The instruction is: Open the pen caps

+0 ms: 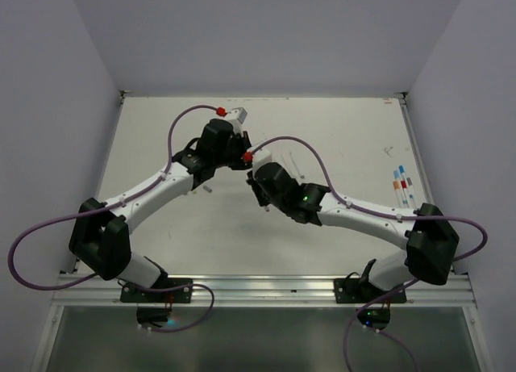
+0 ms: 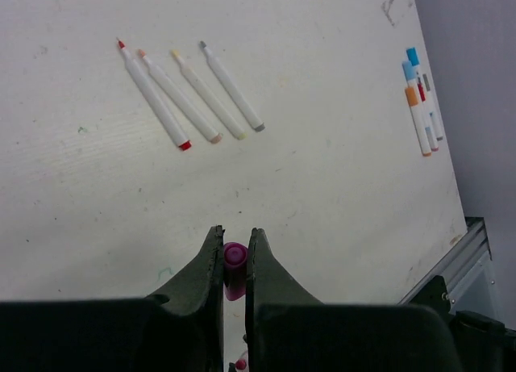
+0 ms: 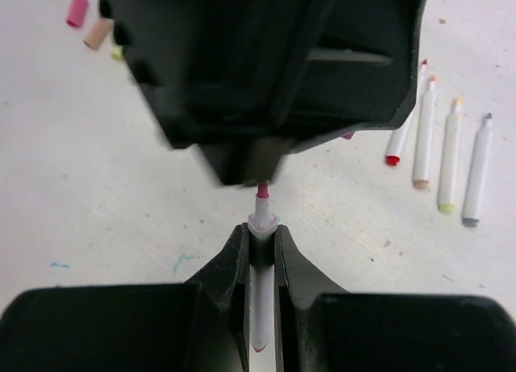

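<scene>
My left gripper (image 2: 234, 231) is shut on a magenta pen cap (image 2: 235, 261), which sits upright between the fingers, clear of the table. My right gripper (image 3: 260, 228) is shut on a thin white pen (image 3: 260, 307). The pen's bare pink tip (image 3: 262, 190) points at the dark body of the left gripper (image 3: 266, 73), just in front of it. Cap and pen are apart. In the top view both wrists meet over the middle of the table (image 1: 161, 251).
Several uncapped white pens (image 2: 179, 96) lie side by side on the table, also seen in the right wrist view as uncapped pens (image 3: 425, 130). Loose caps (image 3: 77, 9) lie nearby. Capped pens (image 2: 419, 106) rest near the table's right edge.
</scene>
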### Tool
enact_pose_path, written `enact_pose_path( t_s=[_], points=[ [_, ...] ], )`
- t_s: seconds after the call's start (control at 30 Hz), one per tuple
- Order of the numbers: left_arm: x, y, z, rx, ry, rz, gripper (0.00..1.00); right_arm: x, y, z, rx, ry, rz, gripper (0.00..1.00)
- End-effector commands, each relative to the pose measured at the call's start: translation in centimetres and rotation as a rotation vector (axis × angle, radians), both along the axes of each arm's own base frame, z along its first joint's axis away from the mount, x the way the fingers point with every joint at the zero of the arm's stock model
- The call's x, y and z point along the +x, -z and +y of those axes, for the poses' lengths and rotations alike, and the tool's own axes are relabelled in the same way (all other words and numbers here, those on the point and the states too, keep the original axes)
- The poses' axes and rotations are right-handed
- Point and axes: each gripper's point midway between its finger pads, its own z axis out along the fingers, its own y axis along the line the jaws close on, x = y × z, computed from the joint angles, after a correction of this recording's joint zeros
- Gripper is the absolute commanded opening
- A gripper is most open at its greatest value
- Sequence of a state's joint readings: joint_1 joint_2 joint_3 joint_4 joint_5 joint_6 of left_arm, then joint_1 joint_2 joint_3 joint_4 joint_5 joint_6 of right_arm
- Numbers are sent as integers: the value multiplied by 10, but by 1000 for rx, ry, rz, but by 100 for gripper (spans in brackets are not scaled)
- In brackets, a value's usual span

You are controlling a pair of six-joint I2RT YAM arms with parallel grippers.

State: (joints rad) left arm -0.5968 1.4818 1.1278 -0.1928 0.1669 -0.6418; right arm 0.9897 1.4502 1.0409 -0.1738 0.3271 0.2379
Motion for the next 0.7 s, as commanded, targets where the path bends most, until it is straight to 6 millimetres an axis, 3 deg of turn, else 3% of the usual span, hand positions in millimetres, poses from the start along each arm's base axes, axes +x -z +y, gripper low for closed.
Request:
enact_pose_path(
  t_s=[0.0,0.03,0.13,0.23,0.3,0.47,0.63,0.67],
  points=[
    [11,2,6,39,-12,-19,0,18,-14,-34,-184,171,-162,0],
    [13,3,9,45,-25,-21,0,15,-11,-29,-158,143,-140,0],
    [17,17,26,119,-76,-10,0,24,-4,-45,-144,173,-78,0],
    [13,44,45,189,-109,43,0,39,-3,-69,-95,201,-12,0],
    [8,63,54,212,-116,79,0,55,1,-97,-67,245,49,0],
    [3,101,73,301,-149,160,0,87,1,-146,-139,334,77,0],
    [4,127,82,351,-186,213,0,113,9,-160,-154,334,102,0],
    [5,130,83,360,-190,219,0,117,19,-160,-164,334,119,0]
  ],
)
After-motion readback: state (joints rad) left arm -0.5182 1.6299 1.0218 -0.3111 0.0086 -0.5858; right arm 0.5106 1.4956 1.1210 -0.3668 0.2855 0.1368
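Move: The left hand, holding the pink cap, has the grey cap about 17 cm to its left, 5 cm ahead and 18 cm below; the yellow cap is about 5 cm farther left, nearly level with the grey one. The right hand, holding the uncapped pink pen, has the row's rightmost pen, the grey one, some 18 cm ahead, 13 cm right and 15 cm below; the yellow pen lies 3 cm left of that and the red pen about 9 cm left. Still pinching the bare pink pen, the right hand swings some 16 cm right and 10 cm forward, nearly level and turning about 20 degrees clockwise, away from the left hand towards the free table right of the grey pen. The left fingers keep the pink cap pinched as that hand sinks roughly 13 cm and goes 7 cm left towards the grey cap, its fingers tipping down. ##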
